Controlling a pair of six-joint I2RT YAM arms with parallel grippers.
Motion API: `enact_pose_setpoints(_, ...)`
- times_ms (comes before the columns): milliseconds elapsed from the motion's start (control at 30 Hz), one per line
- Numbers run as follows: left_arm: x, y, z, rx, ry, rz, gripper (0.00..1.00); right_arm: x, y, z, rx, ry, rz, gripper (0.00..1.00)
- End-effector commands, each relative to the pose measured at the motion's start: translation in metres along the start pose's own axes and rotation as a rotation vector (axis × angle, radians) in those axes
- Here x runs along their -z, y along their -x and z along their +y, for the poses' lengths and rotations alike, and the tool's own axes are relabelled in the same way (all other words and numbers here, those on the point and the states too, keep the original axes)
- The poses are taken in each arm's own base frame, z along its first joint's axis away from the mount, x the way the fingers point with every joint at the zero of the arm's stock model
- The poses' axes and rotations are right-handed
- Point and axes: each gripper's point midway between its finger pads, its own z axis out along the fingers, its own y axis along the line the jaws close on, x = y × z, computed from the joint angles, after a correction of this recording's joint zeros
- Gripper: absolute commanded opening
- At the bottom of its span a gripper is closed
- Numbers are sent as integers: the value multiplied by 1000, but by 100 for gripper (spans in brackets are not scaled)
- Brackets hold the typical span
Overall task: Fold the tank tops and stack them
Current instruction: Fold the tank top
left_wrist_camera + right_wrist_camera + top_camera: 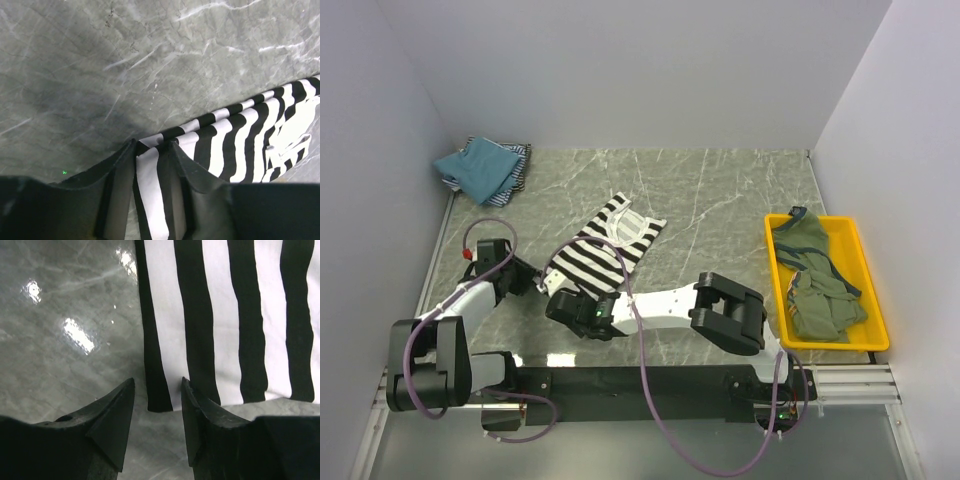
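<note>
The black-and-white striped tank top [605,245] lies flat mid-table. My left gripper [536,278] is at its near-left corner. In the left wrist view the fingers [120,170] stand a little apart astride the striped edge [150,185], with bare table showing beside the cloth. My right gripper [572,302] is open and empty. Its tips [125,400] sit astride the striped top's corner [165,390]. The teal-blue top [478,168] lies on the fine-striped top [521,160] at the back left. The olive-green top [815,285] lies in the yellow tray [855,240].
White walls close the table at the back and both sides. The yellow tray stands at the right edge. Grey marble table [720,190] shows between the striped top and the tray. Purple cables loop over both arms.
</note>
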Motion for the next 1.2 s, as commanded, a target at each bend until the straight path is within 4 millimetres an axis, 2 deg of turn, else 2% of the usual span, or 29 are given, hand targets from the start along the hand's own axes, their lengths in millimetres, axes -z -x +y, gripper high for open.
enact_pose_setpoints(0,-5,-3,8,-1,25,6,36,-4,4,-1,21,-38,-3,50)
enact_pose_setpoints(133,-8,-3,8,1,24,12,22,-3,5,0,7,-30,-5,45)
enact_pose_setpoints(167,-8,-3,7,0,22,15,20,-2,6,0,4,-28,-6,39)
enact_pose_setpoints(233,-8,-1,2,-1,11,13,15,0,10,2,1,-17,-10,33)
enact_pose_setpoints(267,-8,0,1,-3,11,11,12,1,12,2,-1,-11,-13,24)
enact_pose_setpoints(367,-5,8,-8,-15,-1,-8,1,7,21,4,-4,3,-24,7)
enact_pose_setpoints(433,-2,13,-12,-23,0,-23,1,13,28,5,-10,14,-35,1)
enact_pose_setpoints(533,2,20,-14,-35,9,-43,1,23,40,10,-20,55,-50,0)
enact_pose_setpoints(667,13,38,-8,-25,45,-97,1,42,63,33,-50,183,-70,0)
enact_pose_setpoints(700,16,41,-5,-17,54,-102,1,53,74,49,-60,271,-83,0)
enact_pose_setpoints(767,26,55,5,23,75,-135,1,65,87,66,-86,348,-99,0)
enact_pose_setpoints(800,30,61,8,35,79,-153,1,75,99,80,-94,416,-115,0)
enact_pose_setpoints(867,43,78,12,74,74,-209,1,79,107,95,-124,472,-114,0)
enact_pose_setpoints(900,48,84,10,75,67,-227,1,88,117,106,-133,539,-124,0)
enact_pose_setpoints(967,60,99,-1,82,34,-266,1,87,121,115,-153,571,-115,0)
enact_pose_setpoints(1000,63,103,-7,80,18,-271,1,95,132,118,-160,595,-132,0)
enact_pose_setpoints(1033,70,114,-22,72,-14,-292,1,97,136,119,-167,609,-137,0)
enact_pose_setpoints(1100,74,123,-37,65,-52,-300,1,107,151,117,-195,632,-166,0)
enact_pose_setpoints(1133,80,130,-55,53,-106,-301,1,109,154,114,-210,639,-171,0)
enact_pose_setpoints(1167,79,131,-61,53,-124,-285,1,113,163,103,-247,642,-183,0)
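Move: The left corner of the tank top's hem lies between the left gripper's open fingers, and the near corner between the right gripper's, about 1 cm below each hand point. From the left gripper, the near corner is some 11 cm back and 8 cm right, the strap end roughly 20 cm ahead and 22 cm right, and the folded stack about 35 cm ahead and 18 cm left. From the right gripper, the left corner is some 11 cm ahead and 8 cm left, and the strap end about 30 cm ahead and 16 cm right. Keep both grippers low and nearly still while they close, pinching one hem corner each. Then lift them together and carry the hem left: raise the right gripper about 14 cm while taking it some 11 cm left and a little back, its left side rolling up; bring the left gripper up and left in about equal parts, turning slightly counter-clockwise. ##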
